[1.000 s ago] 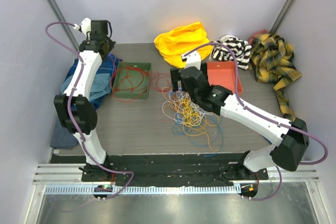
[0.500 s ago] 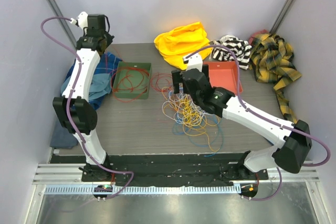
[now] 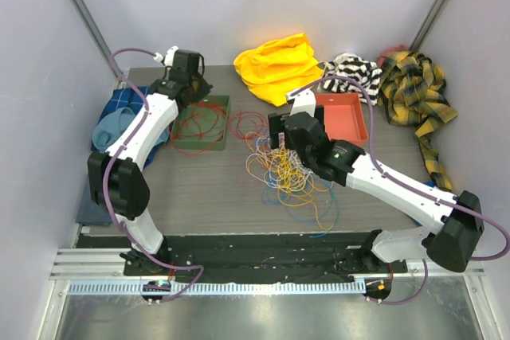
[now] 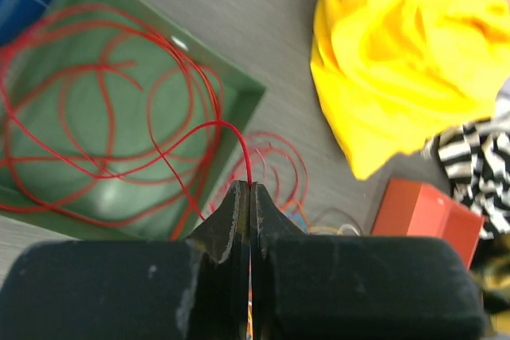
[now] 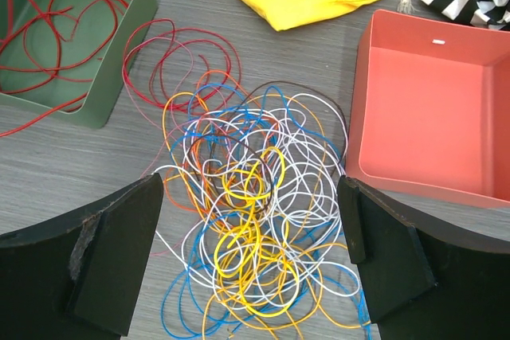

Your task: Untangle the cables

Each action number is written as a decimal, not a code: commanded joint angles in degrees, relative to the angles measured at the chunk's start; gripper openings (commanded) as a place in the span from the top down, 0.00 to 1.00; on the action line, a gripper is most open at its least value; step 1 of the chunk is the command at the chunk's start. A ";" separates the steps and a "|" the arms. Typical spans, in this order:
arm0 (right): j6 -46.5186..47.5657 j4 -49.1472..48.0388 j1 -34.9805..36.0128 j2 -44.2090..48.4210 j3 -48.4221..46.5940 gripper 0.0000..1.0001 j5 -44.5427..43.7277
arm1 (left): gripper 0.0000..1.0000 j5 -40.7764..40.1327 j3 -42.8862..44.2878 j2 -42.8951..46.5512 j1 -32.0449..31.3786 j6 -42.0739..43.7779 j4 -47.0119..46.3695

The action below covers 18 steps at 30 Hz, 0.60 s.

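Note:
The cables (image 3: 288, 171) lie tangled mid-table as thin yellow, white, orange and blue loops, also in the right wrist view (image 5: 255, 220). Several red cables (image 3: 199, 123) lie coiled in a green tray (image 3: 196, 150), also in the left wrist view (image 4: 103, 117). My left gripper (image 3: 194, 89) hangs over the tray's far edge. It (image 4: 249, 189) is shut on one red cable that runs down into the tray (image 4: 239, 85). My right gripper (image 3: 279, 137) is open and empty above the tangle, its jaws (image 5: 251, 189) wide on either side.
More red loops (image 3: 245, 123) lie on the table between the green tray and the tangle. An empty orange tray (image 3: 344, 121) stands right of the tangle. Yellow cloth (image 3: 275, 65), striped cloth (image 3: 355, 73) and plaid cloth (image 3: 414, 89) lie at the back. Blue cloth (image 3: 119, 117) lies left.
My left arm has swung right from the far-left corner to over the green tray's far edge. My right gripper has shifted slightly right, still open over the tangle.

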<state>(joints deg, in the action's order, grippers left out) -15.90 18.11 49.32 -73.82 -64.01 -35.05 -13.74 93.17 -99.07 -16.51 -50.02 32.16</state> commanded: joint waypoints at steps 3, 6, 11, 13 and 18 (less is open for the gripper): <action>-1.41 -0.97 0.07 2.98 0.73 0.00 -1.08 | 1.00 1.08 -0.97 2.30 -0.28 -2.01 -3.69; -1.41 -1.23 0.07 3.07 1.25 0.00 -1.69 | 1.00 0.64 0.43 2.56 -0.28 -1.84 -3.60; -1.41 -1.58 0.07 2.55 1.17 0.00 -1.51 | 1.00 4.32 5.87 3.26 -0.89 -3.42 -3.07; -1.33 -1.76 0.08 2.28 1.25 0.00 -1.43 | 1.00 4.95 7.72 3.70 -1.59 -3.94 -2.72; -1.76 -2.20 0.16 1.93 1.60 0.00 -0.99 | 1.00 6.88 7.30 4.06 -2.56 -5.96 -3.77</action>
<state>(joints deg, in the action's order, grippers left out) -16.67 18.41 49.32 -72.58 -62.70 -35.27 -9.50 99.77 -97.67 -18.13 -53.93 30.61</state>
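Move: The left hand, fingers shut on a red cable, is some 20 cm above the green box's right part; the box's middle is about 3 cm back and 3 cm to the left. The loose red coil on the table lies roughly 11 cm to its right, 4 cm back and 23 cm down; the yellow cloth about 19 cm right, 12 cm ahead and 19 cm down. From the idle right hand the green box is about 25 cm left, 6 cm ahead and 21 cm below. Upward, after a small dip of about 1 cm to the right, the left hand rises away from the green box, ending about 7 cm higher and 3 cm farther right. The shut fingers keep their pinch on the red cable, drawing it up while the hand tips up and rolls its left side down, each by under 10 degrees. ##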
